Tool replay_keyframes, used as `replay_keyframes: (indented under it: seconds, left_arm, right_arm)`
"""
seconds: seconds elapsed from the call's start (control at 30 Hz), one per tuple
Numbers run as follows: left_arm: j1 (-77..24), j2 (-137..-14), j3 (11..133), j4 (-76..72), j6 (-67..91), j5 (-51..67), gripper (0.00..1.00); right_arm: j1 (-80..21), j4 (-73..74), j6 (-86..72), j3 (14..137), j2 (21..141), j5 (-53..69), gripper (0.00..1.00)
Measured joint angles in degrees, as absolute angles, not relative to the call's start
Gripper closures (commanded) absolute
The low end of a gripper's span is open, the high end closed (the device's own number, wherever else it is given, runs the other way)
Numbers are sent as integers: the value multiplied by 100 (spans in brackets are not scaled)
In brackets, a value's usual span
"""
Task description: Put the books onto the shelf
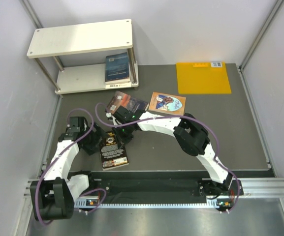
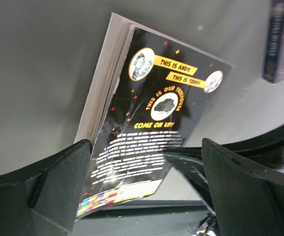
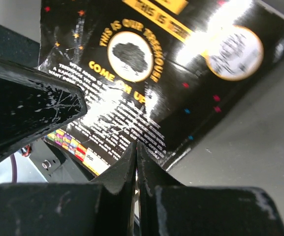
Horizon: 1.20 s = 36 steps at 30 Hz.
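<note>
A black book with gold print (image 1: 114,151) lies on the dark table; it also fills the wrist views (image 2: 151,118) (image 3: 151,73). My left gripper (image 1: 95,143) (image 2: 146,196) is open, and the book's near end lies between its fingers. My right gripper (image 1: 118,134) (image 3: 136,147) is shut and holds nothing, its tips against the book's edge. A dark book with a reddish glow (image 1: 127,103) and an orange-brown book with a blue picture (image 1: 167,103) lie farther back. On the lower board of the shelf (image 1: 80,37) rests a dark blue book (image 1: 117,67).
A large plain orange-yellow sheet (image 1: 203,77) lies flat at the back right. Grey walls enclose the table on the left, back and right. The two arms come close together over the left middle of the table.
</note>
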State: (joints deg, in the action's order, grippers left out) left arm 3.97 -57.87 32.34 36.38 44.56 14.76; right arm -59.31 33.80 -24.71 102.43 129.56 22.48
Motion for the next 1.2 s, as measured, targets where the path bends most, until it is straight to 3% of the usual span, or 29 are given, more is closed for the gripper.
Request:
replay_keyframes:
  seconds: [0.5, 0.63, 0.67, 0.77, 1.0, 1.07, 1.1, 1.17, 1.2]
  left_arm:
    - [405, -5378, 3083, 2864, 4366, 2279, 11]
    - [408, -5509, 3063, 2897, 4176, 2292, 25]
    - [405, -5566, 3057, 2899, 4145, 2287, 32]
    - [408, -5717, 3037, 2902, 4062, 2285, 39]
    - [377, -6316, 3030, 2808, 4001, 2235, 40]
    - [316, -6523, 3030, 2729, 3981, 2187, 50]
    - [279, -6630, 3030, 2698, 3953, 2174, 75]
    - [231, -6785, 3035, 2648, 3924, 2171, 96]
    - [215, -6853, 3017, 2600, 3889, 2196, 100]
  right_arm:
    - [-5892, 3336, -2475, 10178, 12954, 2346, 100]
    - [-5870, 3253, -2519, 10114, 12940, 2390, 100]
    - [-5870, 3223, -2521, 10088, 12934, 2408, 100]
    - [-5859, 3214, -2554, 10084, 12932, 2423, 100]
    - [-5835, 3177, -2569, 10012, 12895, 2456, 100]
    - [-5835, 3177, -2569, 10009, 12895, 2471, 100]
    - [-5835, 3175, -2569, 10003, 12895, 2477, 100]
    - [-5835, 3166, -2574, 9977, 12886, 2504, 100]
    - [-5835, 3173, -2574, 9974, 12881, 2515, 100]
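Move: The black book the hands are squaring up has its middle about 6 cm to the right of the open left hand, 3 cm back and 4 cm below. From the closed right hand, whose tips are on its cover, that middle is some 3 cm left, 3 cm back and 2 cm down. The sunset-cover book lies about 17 cm ahead of the left hand and 12 cm to its right, down at table height. The black book stays under the closed tips of the right hand, which holds its place on the cover, while the left hand works at the book's left edge. The left hand first lifts about 3 cm, edging forward and right as its fingers tip up some 10 degrees. It then sinks about 6 cm, levelling that tip out, turning slightly clockwise and closing its wide-open fingers most of the way against the page edge. ##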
